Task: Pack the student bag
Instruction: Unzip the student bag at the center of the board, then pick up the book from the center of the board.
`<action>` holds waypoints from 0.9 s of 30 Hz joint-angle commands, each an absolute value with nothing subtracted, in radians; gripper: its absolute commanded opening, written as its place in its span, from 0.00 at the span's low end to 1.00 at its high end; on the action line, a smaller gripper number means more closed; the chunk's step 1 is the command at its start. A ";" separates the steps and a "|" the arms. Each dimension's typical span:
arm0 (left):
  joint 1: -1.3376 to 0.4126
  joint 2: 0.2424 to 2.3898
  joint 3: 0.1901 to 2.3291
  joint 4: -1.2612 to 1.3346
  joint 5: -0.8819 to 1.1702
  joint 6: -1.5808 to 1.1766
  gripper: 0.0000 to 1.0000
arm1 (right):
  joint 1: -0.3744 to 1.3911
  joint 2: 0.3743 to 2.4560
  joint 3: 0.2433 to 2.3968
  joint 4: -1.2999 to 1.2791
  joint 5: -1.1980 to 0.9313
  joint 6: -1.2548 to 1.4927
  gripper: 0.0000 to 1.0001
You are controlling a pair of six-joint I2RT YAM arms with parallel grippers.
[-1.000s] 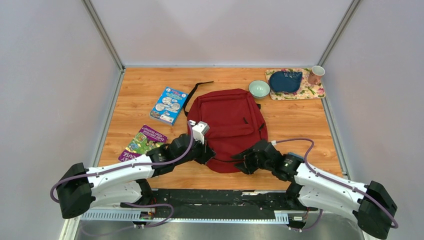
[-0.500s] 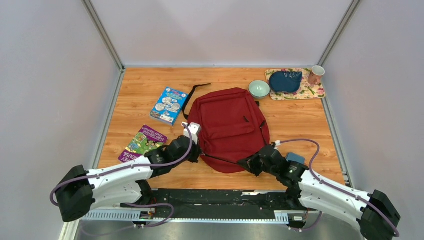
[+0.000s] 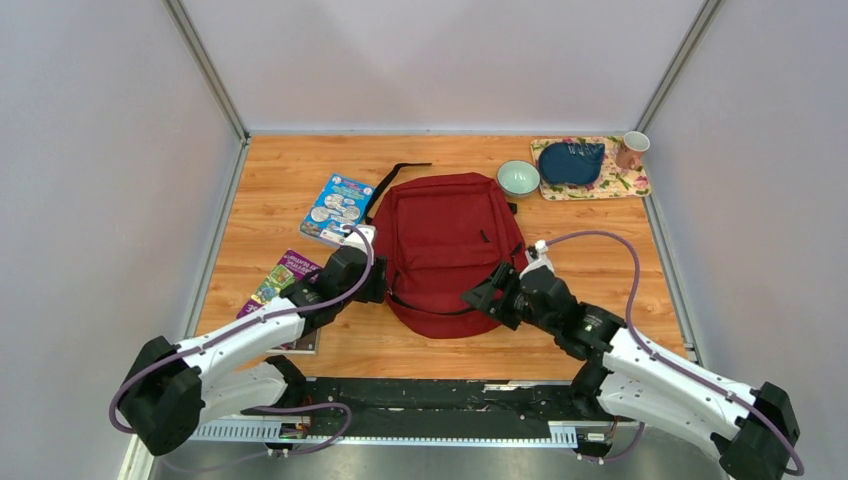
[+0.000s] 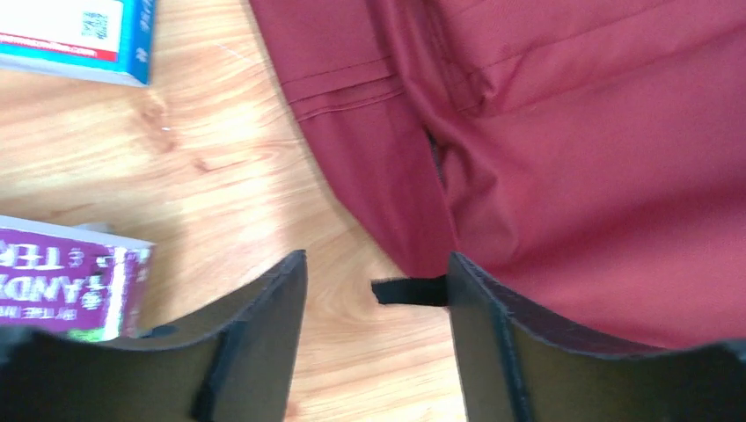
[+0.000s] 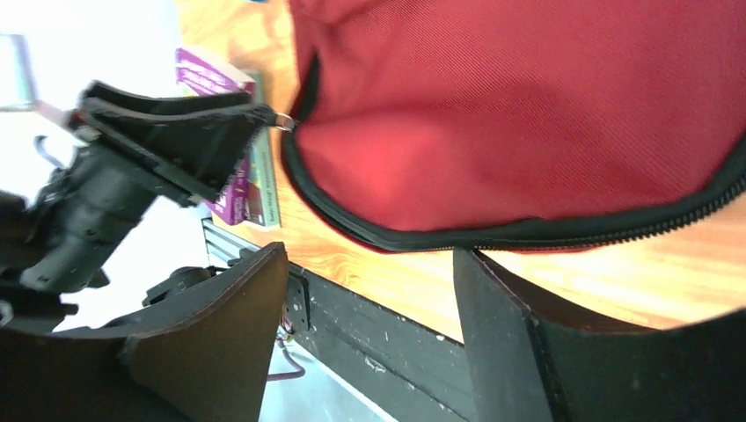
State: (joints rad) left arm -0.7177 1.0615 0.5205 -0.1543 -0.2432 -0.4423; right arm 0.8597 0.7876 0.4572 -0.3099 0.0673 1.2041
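The student bag (image 3: 445, 245), a dark red backpack with black zippers, lies flat in the middle of the table. My left gripper (image 3: 378, 285) is at its near left edge; in the left wrist view the gripper (image 4: 376, 264) is open, the bag (image 4: 572, 132) is just right of it, and a short black strap end (image 4: 406, 291) pokes between the jaws, unclamped. My right gripper (image 3: 482, 300) is at the bag's near right edge; in the right wrist view it (image 5: 369, 255) is open and empty, just below the bag's black zipper line (image 5: 528, 230).
A blue book (image 3: 337, 208) and a purple book (image 3: 285, 283) lie left of the bag. A green bowl (image 3: 518, 178) stands behind the bag. A floral tray (image 3: 630, 182) at the back right holds a blue pouch (image 3: 570, 161) and a mug (image 3: 631, 149).
The bag has shifted away from the near edge. My left gripper moved up along the bag's left side, and my right gripper moved forward to its near right edge.
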 commanded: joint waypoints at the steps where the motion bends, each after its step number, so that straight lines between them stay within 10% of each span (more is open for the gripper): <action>1: -0.700 0.982 0.563 -0.252 -0.282 -0.416 0.73 | 0.854 0.714 0.560 -0.385 0.153 0.962 0.73; 11: -0.655 0.802 0.618 -0.414 -0.455 -0.385 0.86 | 0.854 0.751 0.652 -0.310 0.069 0.850 0.74; 27: -0.138 0.565 0.479 -0.601 -0.261 -0.598 0.87 | 0.854 1.593 1.225 -0.328 -0.402 0.581 0.73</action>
State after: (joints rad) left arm -0.2401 0.6056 0.5014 -0.5594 -0.3687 -0.5526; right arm 0.8551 1.4288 1.0779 -0.3363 -0.2302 0.6643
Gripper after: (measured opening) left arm 0.862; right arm 0.738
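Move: The left hand, already half open, is at the zip slider on the bag's left side, the slider about 2 cm to its right and 2 cm below. The purple book lies some 18 cm left of this hand, 2 cm back and 6 cm lower; the blue box is about 15 cm ahead and 8 cm left. From the right hand, the slider is roughly 16 cm left, 3 cm ahead and 5 cm below, and the bag's middle 9 cm ahead and 7 cm left. Spread the left gripper wider to leave the zip pull, lift about 6 cm, then swing left some 17 cm towards the purple book, turning counter-clockwise and sinking slightly at the end. Meanwhile raise the open right hand clear of the bag's front edge, then sweep it left and somewhat forward over the bag towards the slider, turning counter-clockwise and tilting its fingers up a little. ##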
